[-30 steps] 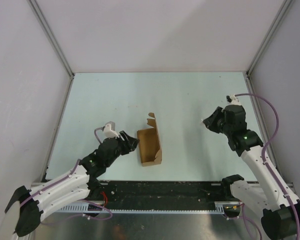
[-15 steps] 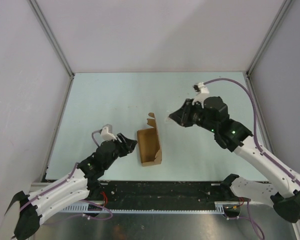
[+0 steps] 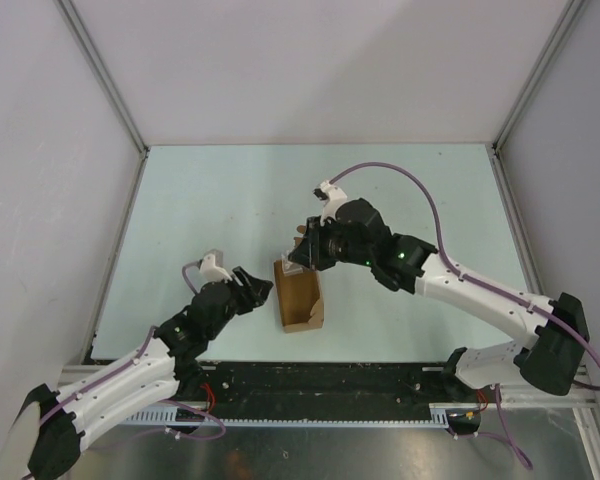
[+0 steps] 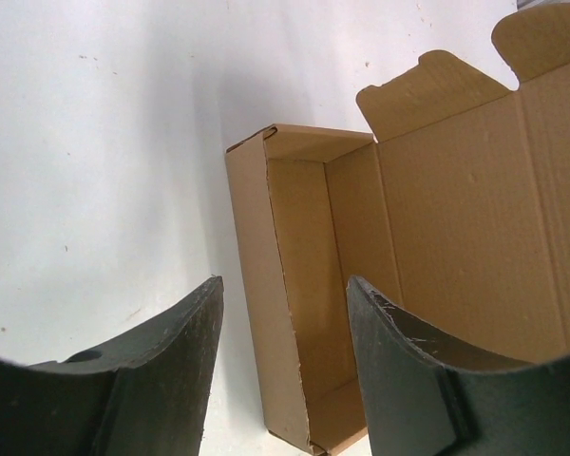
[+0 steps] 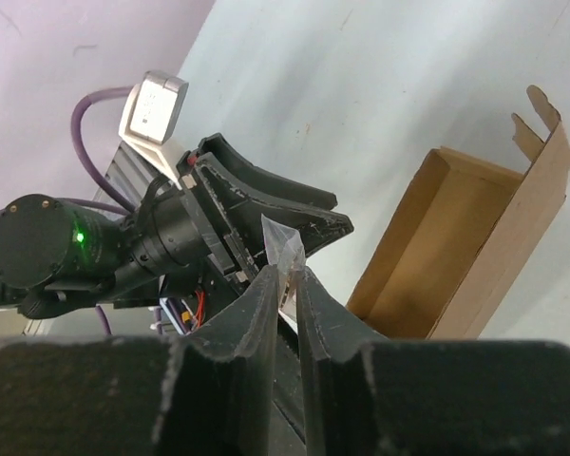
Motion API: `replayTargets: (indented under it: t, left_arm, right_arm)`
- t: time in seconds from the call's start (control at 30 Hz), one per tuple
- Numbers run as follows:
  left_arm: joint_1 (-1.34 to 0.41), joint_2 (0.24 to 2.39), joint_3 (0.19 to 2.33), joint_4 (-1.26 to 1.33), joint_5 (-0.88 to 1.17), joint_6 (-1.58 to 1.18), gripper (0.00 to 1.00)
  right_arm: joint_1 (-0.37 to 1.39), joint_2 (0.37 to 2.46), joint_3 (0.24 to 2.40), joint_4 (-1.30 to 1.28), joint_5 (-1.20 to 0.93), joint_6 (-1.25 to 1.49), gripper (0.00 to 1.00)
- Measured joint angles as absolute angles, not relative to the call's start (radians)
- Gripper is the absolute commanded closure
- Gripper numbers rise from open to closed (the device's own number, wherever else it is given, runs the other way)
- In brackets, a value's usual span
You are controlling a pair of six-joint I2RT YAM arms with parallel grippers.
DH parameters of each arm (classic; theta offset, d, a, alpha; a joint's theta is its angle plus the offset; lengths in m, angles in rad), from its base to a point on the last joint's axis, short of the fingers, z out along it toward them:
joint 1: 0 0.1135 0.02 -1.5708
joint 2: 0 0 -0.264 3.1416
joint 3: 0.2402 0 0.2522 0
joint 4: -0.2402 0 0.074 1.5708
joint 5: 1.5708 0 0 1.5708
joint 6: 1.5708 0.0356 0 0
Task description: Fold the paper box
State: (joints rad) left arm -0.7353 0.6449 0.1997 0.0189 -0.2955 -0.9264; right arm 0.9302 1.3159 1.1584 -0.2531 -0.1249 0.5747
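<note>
The paper box (image 3: pixel 300 297) is brown cardboard and lies open-topped on the table, its lid flap with tabs (image 4: pixel 475 199) raised along its right side. My left gripper (image 3: pixel 256 286) stands open just left of the box. In the left wrist view its fingertips straddle the box's near left wall (image 4: pixel 256 313) without touching it. My right gripper (image 3: pixel 298 256) hovers over the box's far end, shut on a small clear plastic scrap (image 5: pixel 285 243) that sticks out above its fingertips (image 5: pixel 267 285). The open box (image 5: pixel 427 256) also shows in the right wrist view.
The pale table (image 3: pixel 400 190) is walled at the back and both sides by white panels on metal posts (image 3: pixel 140 150). A black rail (image 3: pixel 330 385) with cables runs along the near edge. The left arm's wrist (image 5: pixel 85 242) sits to the left of the box.
The right arm has swung from the table's right side leftward to the far end of the box, carrying the plastic scrap. The left gripper has barely moved.
</note>
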Motion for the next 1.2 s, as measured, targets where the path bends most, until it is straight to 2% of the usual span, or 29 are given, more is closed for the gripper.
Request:
replayTargets:
  t: [0.13,0.47,0.57,0.6,0.7,0.8,1.03,1.2]
  left_arm:
    - [-0.731,0.632,0.191,0.015,-0.296,-0.926,0.39]
    - [-0.723,0.617,0.185,0.012,-0.296,-0.926,0.39]
    - [-0.723,0.614,0.178,0.009,-0.296,-0.926,0.39]
    - [-0.722,0.614,0.178,0.005,-0.295,-0.926,0.39]
    - [-0.722,0.614,0.178,0.004,-0.295,-0.926,0.39]
    - [-0.720,0.614,0.178,0.004,-0.295,-0.926,0.38]
    - [-0.719,0.615,0.178,0.003,-0.292,-0.925,0.37]
    - [-0.717,0.613,0.178,0.000,-0.290,-0.923,0.36]
  right_arm:
    - [0.935,1.346,1.172,-0.253,-0.105,0.570,0.75]
    - [0.935,1.377,1.189,-0.257,-0.086,0.562,0.69]
    - [0.935,1.369,1.190,-0.274,-0.065,0.558,0.62]
    - [0.935,1.362,1.194,-0.298,-0.041,0.556,0.54]
    - [0.935,1.336,1.219,-0.374,0.017,0.553,0.41]
    - [0.935,1.323,1.264,-0.455,0.068,0.545,0.36]
    - [0.941,1.335,1.330,-0.593,0.144,0.520,0.34]
    - [0.951,1.434,1.366,-0.640,0.141,0.489,0.36]
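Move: The right hand still holds the clear packet high over the paper box's open tray: the tray's middle is about 23 cm below it, 2 cm back and 1 cm to its right. The box's standing lid is some 5 cm to this hand's right, 1 cm back and 19 cm down; the left gripper sits about 6 cm to its left, level in reach, 17 cm lower. From the idle left hand, the tray's middle is roughly 8 cm right, 2 cm back and 7 cm down. The right hand first eases about 1 cm forward and 1 cm down over the tray, its nearly shut fingers starting to part, then they spread to about two-thirds open and let go of the clear packet well above the box. As they open it draws about 5 cm to the right, towards the side of the standing lid, and then sinks some 3 cm with empty fingers, its left side dipping about 20 degrees and the hand turning slightly clockwise. ##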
